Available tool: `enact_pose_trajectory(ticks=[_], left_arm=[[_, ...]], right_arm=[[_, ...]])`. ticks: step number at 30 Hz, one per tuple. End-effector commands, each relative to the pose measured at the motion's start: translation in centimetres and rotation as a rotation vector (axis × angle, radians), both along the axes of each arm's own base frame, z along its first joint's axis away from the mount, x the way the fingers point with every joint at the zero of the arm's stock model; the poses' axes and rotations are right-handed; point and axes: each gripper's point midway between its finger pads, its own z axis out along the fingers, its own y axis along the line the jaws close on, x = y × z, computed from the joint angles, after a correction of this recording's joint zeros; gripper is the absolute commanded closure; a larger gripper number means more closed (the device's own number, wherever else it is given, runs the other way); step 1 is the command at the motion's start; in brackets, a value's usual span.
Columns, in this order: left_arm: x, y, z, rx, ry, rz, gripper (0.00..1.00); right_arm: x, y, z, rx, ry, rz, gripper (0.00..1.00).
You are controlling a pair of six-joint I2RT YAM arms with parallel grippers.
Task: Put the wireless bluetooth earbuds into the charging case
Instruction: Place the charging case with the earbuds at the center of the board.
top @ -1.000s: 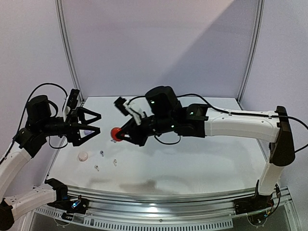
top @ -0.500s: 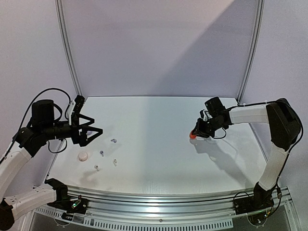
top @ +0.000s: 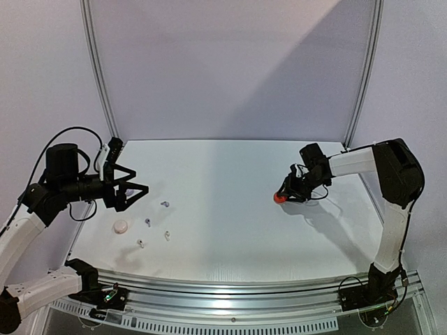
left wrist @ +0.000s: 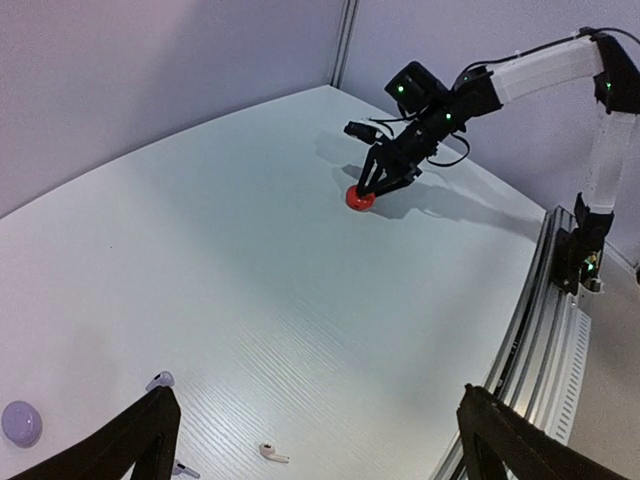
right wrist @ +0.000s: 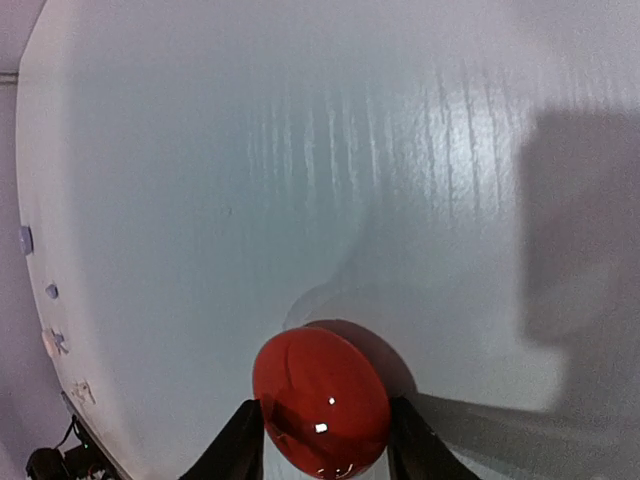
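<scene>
A red round charging case (right wrist: 322,400) sits tilted at the table's right side, also seen in the top view (top: 279,198) and the left wrist view (left wrist: 359,198). My right gripper (right wrist: 325,405) is opening around it, with one finger against each side (top: 282,195). Several tiny stemmed earbuds lie at the left: a lilac-grey one (top: 165,204) (left wrist: 160,380), another (top: 147,222), a white one (top: 167,236) (left wrist: 272,453) and a second white one (top: 140,243). My left gripper (top: 136,197) (left wrist: 320,395) hangs open above them, holding nothing.
A pale round case (top: 121,226) lies near the earbuds, and a lilac round case (left wrist: 20,422) shows at the left edge of the left wrist view. A metal rail (top: 230,289) runs along the table's near edge. Frame posts stand at the back corners.
My right arm has carried the red case from the left-centre of the table to the right side and lowered it. The left gripper has drawn back a little, still open.
</scene>
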Motion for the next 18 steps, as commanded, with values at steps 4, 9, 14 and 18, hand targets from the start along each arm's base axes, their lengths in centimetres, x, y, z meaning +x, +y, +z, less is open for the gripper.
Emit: enact_pose_trajectory(ticks=[4,9,14,18], left_arm=[[0.3,0.4,0.4,0.013,-0.019,0.012,0.01],[0.3,0.3,0.2,0.01,-0.018,0.005,0.01],[0.2,0.1,0.1,0.0,-0.017,-0.004,0.01],[0.0,0.0,0.1,-0.006,-0.013,-0.012,0.01]], right_arm=[[-2.4,-3.4,-3.5,-0.211,0.135,-0.01,0.47],[-1.3,-4.1,-1.5,-0.279,0.083,-0.003,0.12],[-0.3,-1.4,1.3,-0.387,-0.072,0.151,0.01],[0.5,-1.2,1.7,-0.532,-0.12,0.209,0.01]])
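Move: The red charging case sits right between your right fingertips, its middle about 1 cm below the hand point, already down at the board with the grip loosening. Its nearest neighbours are far off: the purple earbud some 37 cm to the left and 2 cm back, a white earbud about 34 cm left and 15 cm back. From the left hand the case lies roughly 17 cm ahead, 30 cm to the right and 25 cm below. Go on opening the right gripper to fully wide so both fingers let go of the red case's sides. Meanwhile lift the hand only 1.5 cm or so, easing first about 1.5 cm right and 1 cm forward, then partly back, and swing the wrist some 20 degrees so the fingers point more steeply down over the case. ##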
